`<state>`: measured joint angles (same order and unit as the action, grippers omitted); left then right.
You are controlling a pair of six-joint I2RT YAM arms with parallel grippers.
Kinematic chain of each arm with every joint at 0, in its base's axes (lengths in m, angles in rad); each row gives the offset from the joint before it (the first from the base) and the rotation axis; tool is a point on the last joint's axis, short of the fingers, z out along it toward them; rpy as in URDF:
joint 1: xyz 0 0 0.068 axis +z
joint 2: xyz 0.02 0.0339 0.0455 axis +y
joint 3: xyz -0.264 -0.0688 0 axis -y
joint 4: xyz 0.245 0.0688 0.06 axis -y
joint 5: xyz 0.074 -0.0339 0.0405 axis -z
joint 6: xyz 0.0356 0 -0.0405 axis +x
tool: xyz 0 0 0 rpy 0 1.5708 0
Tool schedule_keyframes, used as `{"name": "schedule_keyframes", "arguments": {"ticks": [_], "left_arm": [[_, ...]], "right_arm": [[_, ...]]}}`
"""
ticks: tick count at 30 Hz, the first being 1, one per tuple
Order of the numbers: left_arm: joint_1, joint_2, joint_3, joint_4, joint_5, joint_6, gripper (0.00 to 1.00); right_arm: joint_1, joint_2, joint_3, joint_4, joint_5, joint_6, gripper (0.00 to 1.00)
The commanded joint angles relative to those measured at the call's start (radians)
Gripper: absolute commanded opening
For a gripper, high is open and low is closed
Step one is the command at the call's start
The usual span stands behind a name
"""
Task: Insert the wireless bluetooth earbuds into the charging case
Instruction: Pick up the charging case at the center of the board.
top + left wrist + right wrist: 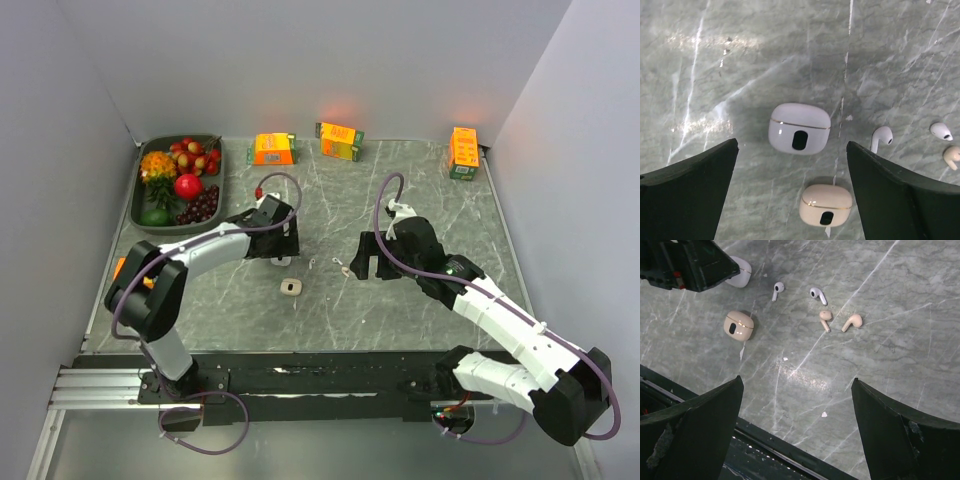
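Two white earbuds (777, 290) (817, 295) lie loose on the grey marble table; one (882, 136) sits just right of the white charging case (800, 128), the other (941, 131) farther right. The case lies closed, with a dark oval hole in its front. My left gripper (792, 144) hangs open right above it, a finger on each side, touching nothing. In the right wrist view the left gripper hides part of the case (741, 267). My right gripper (797, 380) is open and empty, over bare table near the front edge.
A closed beige case (826, 204) lies just in front of the white one, with two beige earbuds (825, 319) (852, 322) near the white ones. A fruit tray (147, 222) is at back left. Orange cartons (272, 148) (340, 140) (463, 152) line the back. A black rail (790, 450) edges the front.
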<state>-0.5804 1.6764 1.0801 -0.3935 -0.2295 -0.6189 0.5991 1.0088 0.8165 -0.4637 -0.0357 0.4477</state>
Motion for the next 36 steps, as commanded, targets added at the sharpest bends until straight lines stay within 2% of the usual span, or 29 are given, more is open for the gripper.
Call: {"name": "schedule_keyframes", "arguments": {"ticks": [1, 11, 19, 22, 28, 31, 32, 34, 35, 36], "left_arm": [[-0.033, 0.057, 0.072, -0.048, -0.060, 0.034, 0.95], [-0.044, 0.138, 0.098, -0.062, -0.096, 0.050, 0.81], [-0.045, 0.172, 0.109, -0.059, -0.082, 0.045, 0.77], [-0.045, 0.177, 0.107, -0.058, -0.079, 0.045, 0.72], [-0.045, 0.152, 0.077, -0.050, -0.062, 0.033, 0.53], [-0.045, 0.122, 0.054, -0.041, -0.057, 0.033, 0.37], [-0.045, 0.096, 0.038, -0.032, -0.060, 0.033, 0.23], [-0.049, 0.059, 0.021, -0.013, -0.067, 0.044, 0.06], [-0.050, 0.010, -0.002, -0.001, -0.070, 0.048, 0.01], [-0.055, -0.018, -0.015, 0.039, -0.071, 0.056, 0.01]], "right_arm": [[0.001, -0.013, 0.004, 0.027, 0.002, -0.006, 0.97], [-0.001, -0.010, 0.009, 0.022, 0.011, -0.015, 0.97], [-0.001, -0.012, 0.004, 0.019, 0.019, -0.020, 0.97], [-0.001, -0.012, 0.001, 0.019, 0.022, -0.020, 0.97], [0.001, -0.012, 0.000, 0.020, 0.020, -0.017, 0.97], [0.001, -0.016, 0.006, 0.019, 0.014, -0.014, 0.97], [-0.001, -0.013, 0.013, 0.019, 0.011, -0.014, 0.97], [-0.002, -0.013, 0.027, 0.016, -0.009, -0.007, 0.97], [-0.001, -0.015, 0.042, 0.017, -0.018, -0.006, 0.97], [0.001, -0.016, 0.052, 0.020, -0.032, -0.003, 0.98]]}}
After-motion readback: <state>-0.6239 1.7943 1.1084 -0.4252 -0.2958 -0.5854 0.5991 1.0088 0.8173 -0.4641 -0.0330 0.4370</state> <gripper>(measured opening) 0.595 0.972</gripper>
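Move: My left hand, open, is almost right over the white charging case, whose middle lies about 4 cm below and barely 1 cm to the right. The pink case stands some 6 cm back and 3 cm to the right of my hand. The nearest white earbud is about 7 cm to the right and 1 cm back, its mate about 12 cm right and level. From my right hand the white case lies roughly 20 cm left, 9 cm ahead and 15 cm down. I sink my left hand about 4 cm, nearly straight down onto the white charging case, tilting the wrist by some 10 degrees as the fingers start to come together. At that depth I stay and close them until the pads pinch the case by its left and right sides, the grip tightening firmly; at the very end I ease back just under a centimetre. ##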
